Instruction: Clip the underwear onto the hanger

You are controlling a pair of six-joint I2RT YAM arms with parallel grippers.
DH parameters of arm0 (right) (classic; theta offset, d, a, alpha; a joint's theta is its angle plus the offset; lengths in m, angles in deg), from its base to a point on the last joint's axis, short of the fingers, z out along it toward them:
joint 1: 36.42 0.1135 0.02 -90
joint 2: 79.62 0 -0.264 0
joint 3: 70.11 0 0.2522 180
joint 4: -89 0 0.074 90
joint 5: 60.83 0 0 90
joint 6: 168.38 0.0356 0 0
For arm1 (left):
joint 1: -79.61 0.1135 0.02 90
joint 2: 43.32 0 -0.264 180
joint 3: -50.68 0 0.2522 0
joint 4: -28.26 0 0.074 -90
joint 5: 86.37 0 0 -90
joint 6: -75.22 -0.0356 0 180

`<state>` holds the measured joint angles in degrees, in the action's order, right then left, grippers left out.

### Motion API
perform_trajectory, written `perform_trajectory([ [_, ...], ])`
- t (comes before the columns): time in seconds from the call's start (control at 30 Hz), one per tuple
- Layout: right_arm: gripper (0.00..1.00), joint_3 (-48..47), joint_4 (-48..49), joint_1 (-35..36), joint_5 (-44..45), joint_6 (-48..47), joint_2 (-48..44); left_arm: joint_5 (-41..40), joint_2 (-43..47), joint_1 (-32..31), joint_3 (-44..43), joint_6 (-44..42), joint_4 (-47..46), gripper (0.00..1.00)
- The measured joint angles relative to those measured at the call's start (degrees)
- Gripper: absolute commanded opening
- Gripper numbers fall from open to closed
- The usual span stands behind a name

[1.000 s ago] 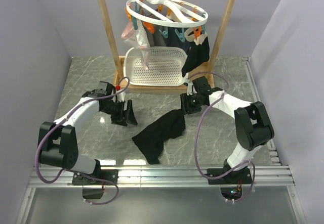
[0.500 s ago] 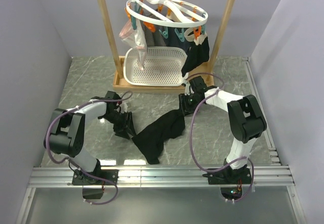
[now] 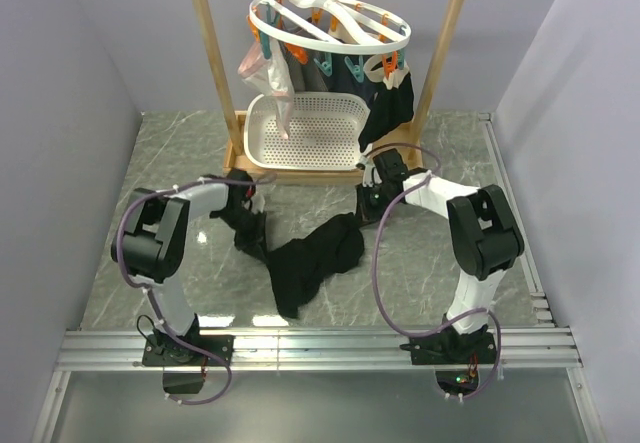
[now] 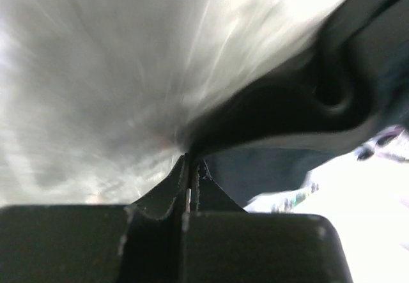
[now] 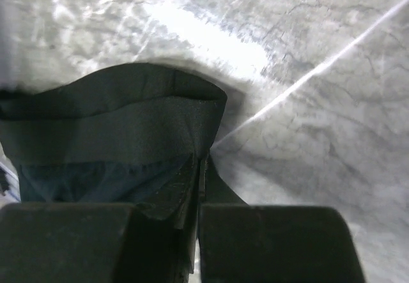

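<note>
The black underwear (image 3: 312, 260) lies crumpled on the marble table between the arms. My right gripper (image 3: 366, 206) is shut on its upper right corner; in the right wrist view the wide waistband (image 5: 108, 133) runs into the closed gripper (image 5: 200, 163). My left gripper (image 3: 255, 239) is low at the underwear's left edge. In the blurred left wrist view it (image 4: 190, 161) is shut, with dark fabric (image 4: 268, 114) stretching away from the tips. The round white hanger (image 3: 330, 25) with orange and teal clips hangs from the rack at the back, well above both grippers.
A wooden frame rack (image 3: 214, 73) stands at the back with a white perforated basket (image 3: 305, 133) at its foot. A pale pink garment (image 3: 262, 71) and a black garment (image 3: 390, 105) hang from the hanger's clips. Grey walls close in on both sides.
My left gripper has swung right across the table to the underwear's left edge and closed there. The underwear has bunched up slightly. My right gripper has barely moved.
</note>
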<state>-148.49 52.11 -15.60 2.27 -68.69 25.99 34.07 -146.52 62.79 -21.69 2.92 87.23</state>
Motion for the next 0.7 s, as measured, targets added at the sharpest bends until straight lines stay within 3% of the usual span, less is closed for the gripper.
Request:
perform_trajectory([
  [0.23, 0.00, 1.4, 0.1, -3.9, -1.3, -0.5, -13.1, -2.2, 4.1, 3.0, -8.1, -2.2, -1.2, 0.00],
  [0.47, 0.00, 2.4, 1.7, -7.5, -2.4, -4.5, -31.1, -7.3, 18.4, 2.0, -13.4, -6.2, -1.9, 0.00],
  [0.7, 0.00, 4.5, 0.8, -8.9, -4.6, -9.3, -43.2, -9.5, 32.0, 1.8, -15.3, -12.7, -2.6, 0.00],
])
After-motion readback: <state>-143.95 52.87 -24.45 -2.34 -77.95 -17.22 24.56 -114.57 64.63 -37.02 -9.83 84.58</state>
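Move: Both hands already pinch the black underwear near the table, its middle about 12 cm right of and 2 cm behind the left hand, and about 11 cm left of and 11 cm behind the right. The hanger's near clips hang roughly 20 cm ahead, 16 cm right and 32 cm above the left hand; from the right hand, some 11 cm ahead, 7 cm left and 32 cm up. The white basket sits beneath, 30 cm ahead and 10 cm right of the left hand, about at its height. Keeping their pinches on the two ends of the underwear, both hands hoist it off the table towards the hanger's height, each climbing about 23 cm; the left starts with a quick reach forward, some 9 cm in all, then goes nearly straight up. The right rises while drawing about 5 cm to its right, with a small forward sway that turns back near the base, and both wrists tip up so that the fingers swing from downward towards forward, more on the left. ##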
